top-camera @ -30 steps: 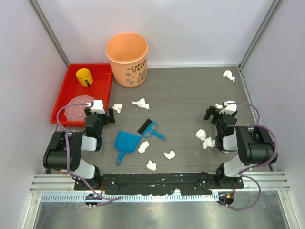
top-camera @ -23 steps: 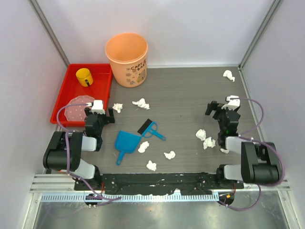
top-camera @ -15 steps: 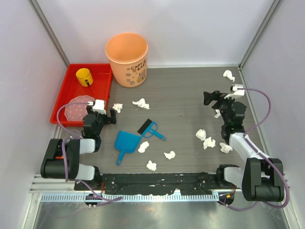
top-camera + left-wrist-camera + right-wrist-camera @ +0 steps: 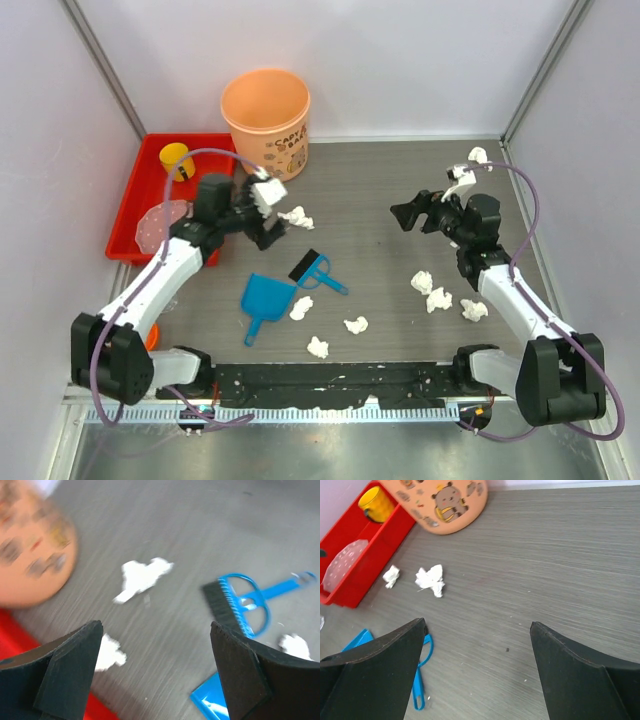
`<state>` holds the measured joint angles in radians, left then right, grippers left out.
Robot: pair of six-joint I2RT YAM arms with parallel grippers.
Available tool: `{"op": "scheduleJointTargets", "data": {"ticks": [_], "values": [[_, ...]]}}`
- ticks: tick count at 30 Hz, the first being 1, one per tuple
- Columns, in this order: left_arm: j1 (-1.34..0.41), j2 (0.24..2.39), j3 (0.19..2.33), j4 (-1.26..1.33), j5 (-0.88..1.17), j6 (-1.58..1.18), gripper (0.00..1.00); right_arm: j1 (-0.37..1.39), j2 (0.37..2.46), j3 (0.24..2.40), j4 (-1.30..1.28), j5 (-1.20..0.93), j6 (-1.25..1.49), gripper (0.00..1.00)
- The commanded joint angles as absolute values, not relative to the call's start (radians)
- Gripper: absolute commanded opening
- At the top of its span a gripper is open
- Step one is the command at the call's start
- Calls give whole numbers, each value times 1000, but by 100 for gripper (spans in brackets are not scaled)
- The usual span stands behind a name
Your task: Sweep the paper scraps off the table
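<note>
Several crumpled white paper scraps lie on the dark table [image 4: 380, 180]: one [image 4: 295, 216] near the bucket, some [image 4: 318, 347] round the dustpan, a cluster [image 4: 438, 299] at the right, one [image 4: 479, 156] in the far right corner. My left gripper [image 4: 268, 222] hangs open above the table beside the scrap near the bucket; its wrist view shows that scrap [image 4: 142, 576] ahead and another [image 4: 110, 652] by the left finger, nothing between the fingers. My right gripper [image 4: 408, 213] is open over the bare middle of the table, holding nothing [image 4: 478, 625].
A blue dustpan [image 4: 262, 299] and a blue hand brush [image 4: 315, 270] lie left of centre. An orange bucket [image 4: 266, 120] stands at the back, a red tray [image 4: 140, 215] with a yellow cup [image 4: 177, 160] at the left. Pale walls enclose the table.
Both arms have risen and stretched forward. The left gripper swung out toward the scraps near the bucket; the right gripper moved forward and left over the table's middle.
</note>
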<state>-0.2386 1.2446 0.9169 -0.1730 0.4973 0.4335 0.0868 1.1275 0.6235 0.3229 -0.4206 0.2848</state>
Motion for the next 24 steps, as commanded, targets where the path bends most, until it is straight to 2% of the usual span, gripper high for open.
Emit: {"op": "scheduleJointTargets", "data": {"ticks": [1,5,11,17,21,24], "values": [[-454,1383,1092,-743,521,826,94,112,1108,702,220,-555,192,91],[-597,1587,1251,-891,561,1070,93,127,1112,710,190,-578,184,91],[-713,1842,1441,-913,569,1136,87,138,1098,713,153,-552,166,91],[-741,2014,1615,-1031,600,1180,87,141,1095,715,130,-554,156,91],[-750,2031,1603,-1129,604,1287,86,143,1088,713,110,-520,144,91],[-776,2014,1523,-1079,537,1286,86,141,1081,712,115,-508,140,91]]}}
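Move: From the left hand the brush lies about 10 cm back, 17 cm to the right and 18 cm below. Two neighbours lie at about that same table height: the blue dustpan some 17 cm back and 4 cm right of the hand, and the nearest scrap, beside the pan, about 20 cm back and 13 cm right. From the right hand the brush is roughly 25 cm left, 11 cm back and 19 cm below. The left hand swings right some 16 cm while sinking about 14 cm and drawing back 10 cm, coming over the brush, with its wrist turning roughly 60 degrees clockwise and tilting so that the wide-open fingers point steeply down, one on either side of the handle and still a little above it. The empty right hand drifts a few centimetres left and back, turns slightly counter-clockwise and then nearly stands still, its fingers open. ##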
